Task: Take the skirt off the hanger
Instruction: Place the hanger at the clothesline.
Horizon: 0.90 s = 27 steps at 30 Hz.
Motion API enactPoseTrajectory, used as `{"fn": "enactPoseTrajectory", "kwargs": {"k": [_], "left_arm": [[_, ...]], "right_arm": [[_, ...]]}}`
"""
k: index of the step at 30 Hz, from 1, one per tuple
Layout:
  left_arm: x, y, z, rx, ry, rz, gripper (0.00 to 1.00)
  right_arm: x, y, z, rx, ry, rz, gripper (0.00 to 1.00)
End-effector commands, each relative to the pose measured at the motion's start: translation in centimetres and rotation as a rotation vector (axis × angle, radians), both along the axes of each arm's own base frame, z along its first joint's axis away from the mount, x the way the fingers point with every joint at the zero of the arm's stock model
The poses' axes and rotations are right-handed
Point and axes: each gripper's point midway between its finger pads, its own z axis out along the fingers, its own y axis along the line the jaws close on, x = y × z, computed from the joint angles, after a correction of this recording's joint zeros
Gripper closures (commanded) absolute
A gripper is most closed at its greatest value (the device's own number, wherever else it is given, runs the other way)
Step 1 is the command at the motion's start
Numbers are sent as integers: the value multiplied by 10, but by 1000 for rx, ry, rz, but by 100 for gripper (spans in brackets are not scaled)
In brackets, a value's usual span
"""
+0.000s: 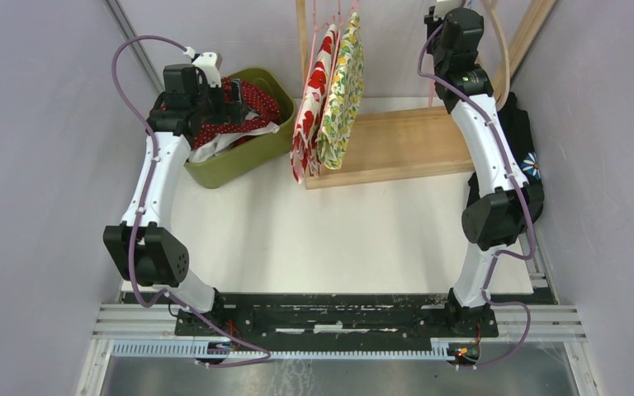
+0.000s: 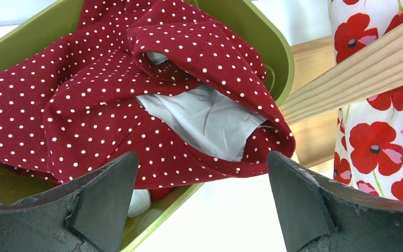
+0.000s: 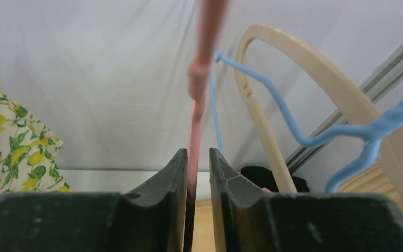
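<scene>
A red skirt with white dots (image 1: 248, 107) (image 2: 136, 105) lies crumpled in the green bin (image 1: 239, 161) (image 2: 278, 52), its white lining showing, with no hanger on it. My left gripper (image 1: 215, 91) (image 2: 202, 157) hovers just above it, open and empty. My right gripper (image 1: 454, 16) (image 3: 198, 157) is up at the back right. A bare pink hanger (image 3: 202, 79) runs between its jaws. They stand slightly apart: the hanger lies against the left finger and a thin gap shows at the right one.
A poppy-print skirt (image 1: 309, 107) (image 2: 378, 142) and a lemon-print skirt (image 1: 343, 91) (image 3: 10, 147) hang from pink hangers on the wooden rack (image 1: 396, 144). A blue hanger (image 3: 346, 131) and a beige hanger (image 3: 304, 68) hang beside my right gripper. Dark cloth (image 1: 532, 157) lies at the right wall.
</scene>
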Motion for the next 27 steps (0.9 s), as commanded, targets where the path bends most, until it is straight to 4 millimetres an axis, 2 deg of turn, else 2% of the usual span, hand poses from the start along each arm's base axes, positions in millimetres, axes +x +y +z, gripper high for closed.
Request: {"fn": "enactPoseTrajectory", "kwargs": {"k": [1,3,8,12,18,22,27], "left_arm": [[-5,0,29,28,-89,-25,1],[-5,-1,30,24,-93,-27,1],[-7,-2,34,23,-104,-31,1],[-8,-3,37,23,-110,-30,1],[-13,-6,35,33,-108,-29,1],[-17,-6,32,34,-105,-25,1],[-20,-8,34,31,-111,-24,1]], "right_arm": [[-19,-12,22,-5,-31,-29,68],[-26,-14,30,-16,-45,-34,58],[-43,-18,49,-25,-79,-35,45],[-60,-17,66,-17,-109,-14,42],[-96,-14,89,-13,-147,22,40],[-123,-10,98,-20,-164,47,40],[-142,-4,101,-24,-167,94,39]]}}
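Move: The right fingers, just starting to part, still have the pink hanger's wire between them. The spot on the clothesline rod where it belongs is about 15 cm above this hand and 5 cm back, neither left nor right. The blue hanger is some 5 cm to the right and 3 back, the wooden hanger 9 right and 3 back, the lemon skirt roughly 16 left and 5 back, lower down. From the left hand that rod spot is about 42 cm right and 10 ahead, well above. Open the right gripper to a bit over half and let the pink hanger's wire go, dipping a centimetre or two as the fingers spread. Then draw the hand straight back about 12 cm towards the base while raising it some 10 cm from the dip, away from the hanger, tipping the fingers up a little. ##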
